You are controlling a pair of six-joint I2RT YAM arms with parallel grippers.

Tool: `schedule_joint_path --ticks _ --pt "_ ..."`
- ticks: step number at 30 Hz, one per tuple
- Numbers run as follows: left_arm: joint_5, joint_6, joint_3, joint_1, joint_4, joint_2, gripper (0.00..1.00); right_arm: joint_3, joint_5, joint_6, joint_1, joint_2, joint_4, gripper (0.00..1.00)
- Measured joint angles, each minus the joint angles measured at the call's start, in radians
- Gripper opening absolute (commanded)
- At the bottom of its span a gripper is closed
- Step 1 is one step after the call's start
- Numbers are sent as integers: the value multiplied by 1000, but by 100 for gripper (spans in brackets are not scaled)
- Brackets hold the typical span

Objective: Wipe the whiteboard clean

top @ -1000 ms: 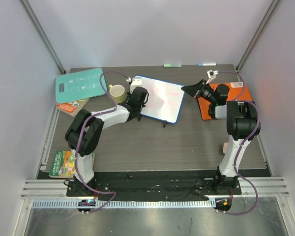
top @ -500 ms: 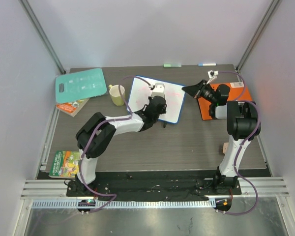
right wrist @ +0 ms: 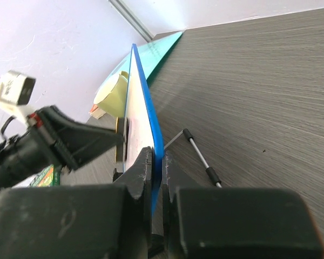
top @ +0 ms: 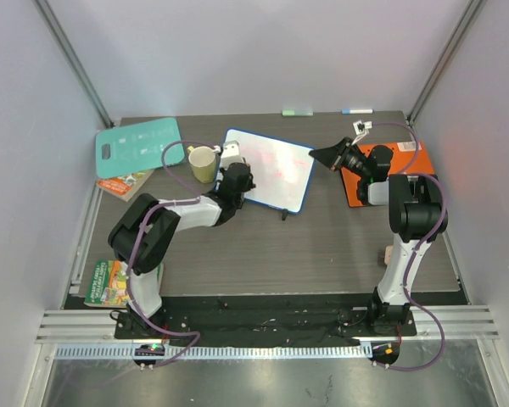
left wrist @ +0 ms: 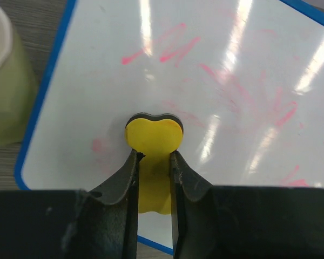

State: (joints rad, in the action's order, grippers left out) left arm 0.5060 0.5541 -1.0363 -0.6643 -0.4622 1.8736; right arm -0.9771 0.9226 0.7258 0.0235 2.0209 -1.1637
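Note:
The whiteboard [top: 276,172], white with a blue frame and faint red smears, stands tilted at the back middle of the table. In the left wrist view its face [left wrist: 232,81] shows red marks. My left gripper [top: 235,175] is at the board's left part, shut on a yellow eraser [left wrist: 154,135] pressed against the white surface; the grip [left wrist: 154,157] is on the eraser's narrow waist. My right gripper [top: 320,156] is shut on the board's right edge, its jaws [right wrist: 157,157] clamped on the blue frame [right wrist: 146,97]. A thin metal foot [right wrist: 200,154] of the board rests on the table.
A teal cutting board [top: 137,146] and a pale green mug [top: 203,163] lie left of the whiteboard. An orange folder [top: 394,170] is under the right arm. Booklets [top: 123,183] [top: 110,282] sit along the left edge, a small block [top: 388,253] at the right.
My left gripper swept the eraser right across the board, then back to the left part. The right gripper kept its hold on the board's edge.

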Motion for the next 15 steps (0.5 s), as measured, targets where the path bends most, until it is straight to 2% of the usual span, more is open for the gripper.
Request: schedule_joint_path --ticks 8,15 --pt "57 20 -16 108 118 -19 0 0 8 11 0 0 -17 1" --pt "-45 5 -74 121 161 13 0 0 6 19 3 0 -16 1"
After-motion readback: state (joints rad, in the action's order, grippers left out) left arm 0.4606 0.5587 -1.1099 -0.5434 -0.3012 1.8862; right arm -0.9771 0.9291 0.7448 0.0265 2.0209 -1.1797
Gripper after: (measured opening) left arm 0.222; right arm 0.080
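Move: The left hand holds the yellow eraser against the whiteboard; the board's left edge lies about 6 cm to its left, level with it, and the board's middle some 6 cm right and 2 cm ahead. The mug stands about 12 cm left, 2 cm farther out and 5 cm lower. From the right hand, the left edge is roughly 23 cm left, 5 cm back and 5 cm lower. Left hand wipes the eraser about 6 cm left, then eases back slightly, while the right keeps holding the board. ##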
